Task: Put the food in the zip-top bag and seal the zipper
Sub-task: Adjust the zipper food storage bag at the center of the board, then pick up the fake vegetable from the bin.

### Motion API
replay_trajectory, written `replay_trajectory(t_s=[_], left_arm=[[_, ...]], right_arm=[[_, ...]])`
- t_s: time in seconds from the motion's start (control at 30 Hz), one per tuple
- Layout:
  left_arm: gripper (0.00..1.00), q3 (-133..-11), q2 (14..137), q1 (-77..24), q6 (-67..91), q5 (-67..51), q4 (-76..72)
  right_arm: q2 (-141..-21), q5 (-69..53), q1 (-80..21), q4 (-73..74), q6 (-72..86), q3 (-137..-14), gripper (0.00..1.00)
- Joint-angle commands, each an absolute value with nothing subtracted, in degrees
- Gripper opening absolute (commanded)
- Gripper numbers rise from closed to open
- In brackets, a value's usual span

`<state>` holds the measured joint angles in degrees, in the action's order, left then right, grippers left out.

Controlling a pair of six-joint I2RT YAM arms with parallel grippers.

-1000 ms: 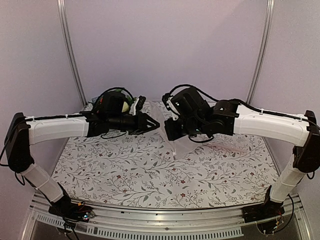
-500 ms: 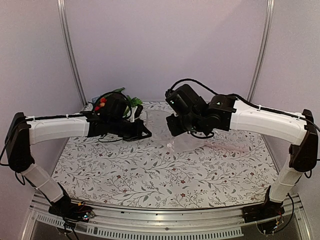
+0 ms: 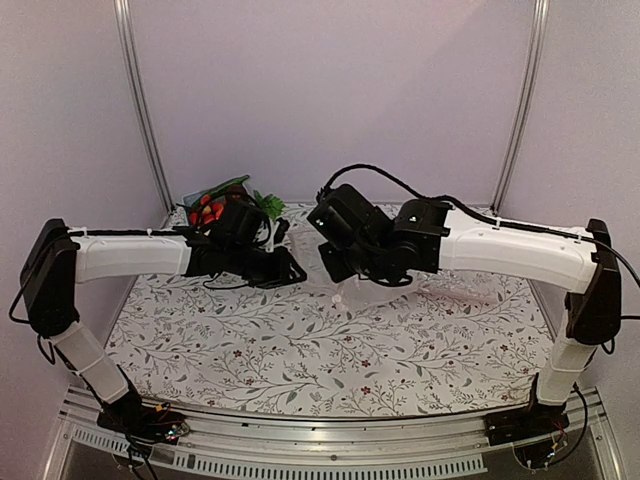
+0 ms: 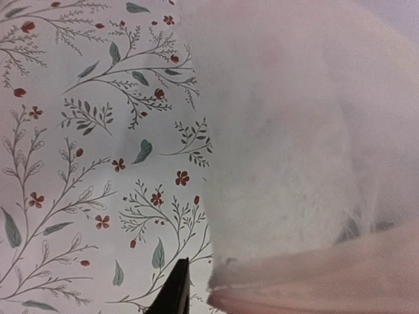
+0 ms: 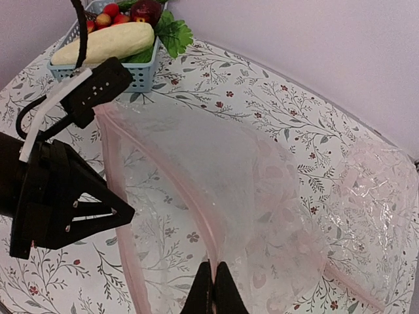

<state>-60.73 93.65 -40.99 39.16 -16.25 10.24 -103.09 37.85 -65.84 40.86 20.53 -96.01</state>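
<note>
The zip-top bag (image 5: 262, 190) lies clear and crinkly on the flowered cloth with its mouth spread. My right gripper (image 5: 215, 291) is shut on one lip's pinkish zipper (image 5: 196, 216). My left gripper (image 5: 131, 212) points at the other lip (image 5: 116, 183). In the left wrist view only one black finger (image 4: 175, 291) shows beside the bag edge (image 4: 275, 163), and the other is hidden behind the plastic. The food sits in the blue basket (image 5: 145, 70): a long cream-white vegetable (image 5: 105, 42) and a dark maroon piece (image 5: 145, 10). From above, both grippers (image 3: 290, 270) (image 3: 335, 268) meet over the bag (image 3: 350, 292).
Small red fruits (image 5: 108, 13) and green leaves (image 5: 173, 33) also fill the basket (image 3: 205, 205) at the back left. A second clear bag (image 5: 386, 196) lies crumpled to the right. Metal posts (image 3: 140, 110) stand at the back corners.
The left gripper has moved lower. The right one still holds its bag lip, and the red fruits now show behind the left wrist.
</note>
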Motion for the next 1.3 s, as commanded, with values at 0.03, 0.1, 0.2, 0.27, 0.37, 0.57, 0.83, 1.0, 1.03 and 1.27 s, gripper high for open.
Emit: replay_trajectory(t_s=[0.03,0.1,0.2,0.27,0.37,0.57,0.83,1.0,1.03,1.27], left_arm=[[0.3,-59.72,94.33,-41.57,38.57,-17.41,6.25],[0.41,-59.89,93.12,-41.57,36.07,-17.08,6.19],[0.62,-60.75,89.13,-41.57,30.12,-15.8,10.28],[0.74,-60.99,85.69,-41.57,24.3,-14.77,13.69],[0.88,-61.15,80.57,-40.47,16.3,-13.96,19.85],[0.96,-67.26,78.01,-28.01,3.15,-14.48,33.54],[0.95,-80.6,93.45,-12.26,-4.19,-18.72,33.55],[0.95,-88.67,103.44,-10.03,-7.7,-15.74,33.09],[0.95,-90.09,105.04,-9.9,-8.41,-15.24,33.24],[0.96,-100.63,115.22,-8.88,-11.54,-10.87,37.21]], right_arm=[[-104.97,38.28,-65.89,42.43,24.59,-96.16,0.0],[-105.77,38.76,-65.87,43.5,25.56,-96.91,0.0],[-106.7,38.96,-65.85,44.56,26.14,-98.15,0.0],[-107.0,38.92,-65.79,44.86,26.43,-98.57,0.0],[-107.52,38.54,-65.7,45.23,26.59,-99.06,0.0],[-108.02,37.11,-65.55,45.52,26.72,-99.56,0.0],[-108.11,34.93,-65.51,44.82,26.53,-100.02,0.0],[-107.8,33.77,-65.55,44.38,26.38,-99.6,0.0],[-107.77,33.61,-65.54,44.26,26.28,-99.58,0.0],[-107.45,32.83,-65.56,44.06,25.68,-99.51,0.0]])
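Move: Some 20 cm ahead of the left hand and 22 cm to its left, about 7 cm lower, lies the white gourd in the basket. The red fruits lie 6 cm farther out than the gourd and 6 cm to its left, the leafy green 7 cm farther out and 11 cm to its right. The bag's loose strip is at the left fingertips. From the right hand, pinching the bag's other edge, the gourd is about 22 cm ahead, 31 cm left and 17 cm below. Opening wide, the left fingers leave the bag's loose strip. The hand rises about 10 cm while edging left, then sweeps some 20 cm forward and left in all towards the gourd, finally sinking about 8 cm over the basket. Its wrist swings some 30 degrees from pointing right to more forward. The right hand keeps its pinch and lowers the bag edge 3 cm. ##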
